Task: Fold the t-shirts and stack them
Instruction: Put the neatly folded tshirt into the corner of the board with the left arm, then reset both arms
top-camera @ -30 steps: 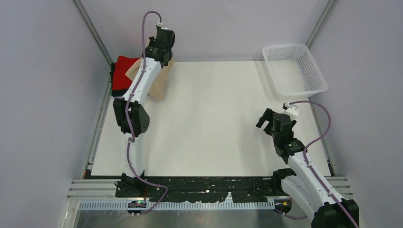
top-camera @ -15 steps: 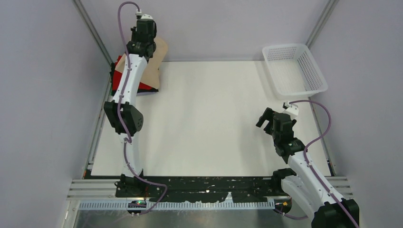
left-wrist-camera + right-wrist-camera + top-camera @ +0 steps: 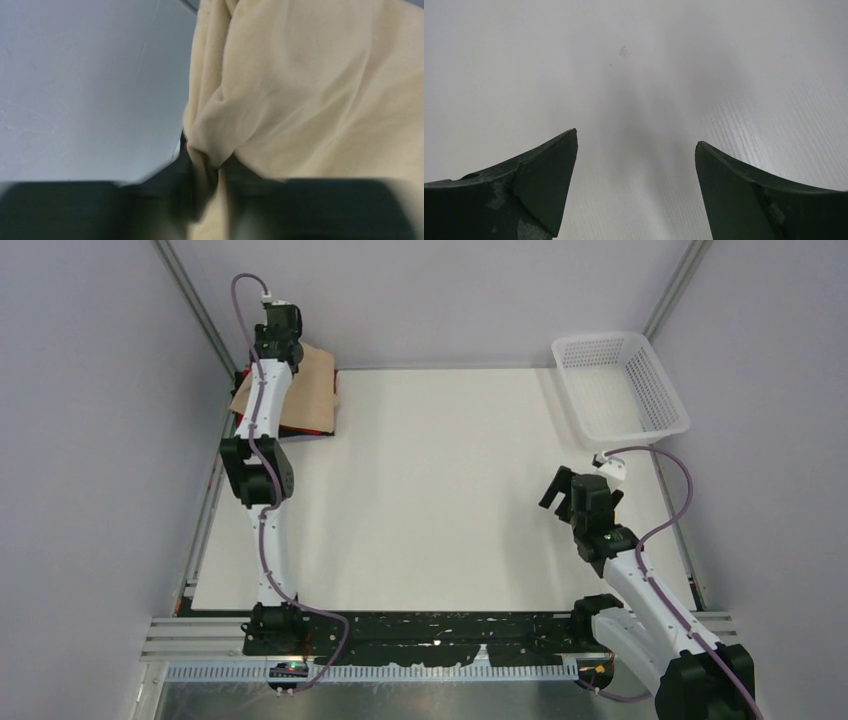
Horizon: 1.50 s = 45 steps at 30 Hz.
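Note:
The beige t-shirt [image 3: 308,395] lies folded on top of the stack at the table's far left corner. A strip of the red t-shirt [image 3: 305,431] shows under its near edge. My left gripper [image 3: 275,340] is at the stack's far edge, shut on a fold of the beige t-shirt [image 3: 300,85]; cloth is pinched between its blurred dark fingers [image 3: 165,200]. My right gripper [image 3: 560,495] hangs open and empty over bare table at the right, its fingertips [image 3: 549,175] wide apart. The dark and lavender shirts' near edges show under the red one.
A white mesh basket [image 3: 620,385] stands at the far right corner. The grey wall [image 3: 75,85] and metal frame post are close behind the left gripper. The white table [image 3: 440,490] lies between the arms.
My left gripper has carried the beige t-shirt leftward and back over the red one, laying it flat on the stack. The right arm has barely moved.

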Available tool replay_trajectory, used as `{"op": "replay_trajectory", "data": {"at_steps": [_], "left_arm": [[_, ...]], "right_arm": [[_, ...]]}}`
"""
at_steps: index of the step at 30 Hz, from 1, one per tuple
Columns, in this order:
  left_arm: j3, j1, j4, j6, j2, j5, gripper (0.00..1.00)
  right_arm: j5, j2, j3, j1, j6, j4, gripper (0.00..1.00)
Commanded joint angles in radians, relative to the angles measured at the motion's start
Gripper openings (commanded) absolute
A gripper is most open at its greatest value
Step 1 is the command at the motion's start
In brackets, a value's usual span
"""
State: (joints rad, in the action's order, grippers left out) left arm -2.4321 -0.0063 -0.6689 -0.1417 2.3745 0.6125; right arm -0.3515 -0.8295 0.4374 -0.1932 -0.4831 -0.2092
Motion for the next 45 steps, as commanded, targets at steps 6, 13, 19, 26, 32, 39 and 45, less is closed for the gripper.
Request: {"op": "replay_trajectory", "data": {"at_steps": [6, 13, 19, 26, 32, 39, 45], "left_arm": [[-0.076, 0.056, 0.17, 0.05, -0.046, 0.123, 1.0], [0.117, 0.054, 0.069, 0.286, -0.314, -0.2, 1.0], [0.412, 0.05, 0.052, 0.509, -0.619, -0.49, 1.0], [1.311, -0.07, 0.397, 0.585, -1.22, -0.668, 1.0], [1.783, -0.263, 0.431, 0.677, -1.59, -0.51, 1.0], [1.991, -0.281, 0.493, 0.751, -1.776, -0.447, 1.0], [1.952, -0.281, 0.452, 0.74, -1.733, -0.439, 1.0]], "right_arm": [[-0.058, -0.008, 0.074, 0.0, 0.018, -0.041, 0.95], [-0.007, 0.043, 0.045, 0.0, 0.013, -0.018, 0.95], [0.023, 0.146, 0.023, 0.0, 0.029, -0.013, 0.95], [0.062, 0.286, -0.027, 0.0, 0.028, -0.015, 0.95], [0.083, 0.321, -0.061, 0.0, 0.007, -0.023, 0.96], [0.132, 0.289, -0.116, 0.0, -0.017, 0.026, 0.95], [0.116, 0.258, -0.119, 0.0, -0.012, 0.033, 0.95]]}}
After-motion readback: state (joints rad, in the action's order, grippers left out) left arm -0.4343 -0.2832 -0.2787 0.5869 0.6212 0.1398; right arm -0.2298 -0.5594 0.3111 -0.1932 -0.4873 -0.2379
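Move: The stack of folded t-shirts, red one on top, has its middle about 12 cm back from the left hand, 4 cm to its right and some 15 cm below. The beige t-shirt hangs by its far edge from that hand, its middle roughly 10 cm back, 5 cm right and 8 cm down. The board's far left corner is level with the hand, 10 cm left and 18 cm lower. From the idle right hand the stack is about 21 cm ahead, 73 cm left and 6 cm lower. Leftward about 4 cm over the stack, towards the board's corner, the left hand opens its fingers wide and lets go of the beige t-shirt. It then climbs some 15 cm and swings back about 35 cm and to the right, sinking again to a waiting place as it rolls left side down by roughly 50 degrees. The open, empty right hand rises about 5 cm and sinks again. ##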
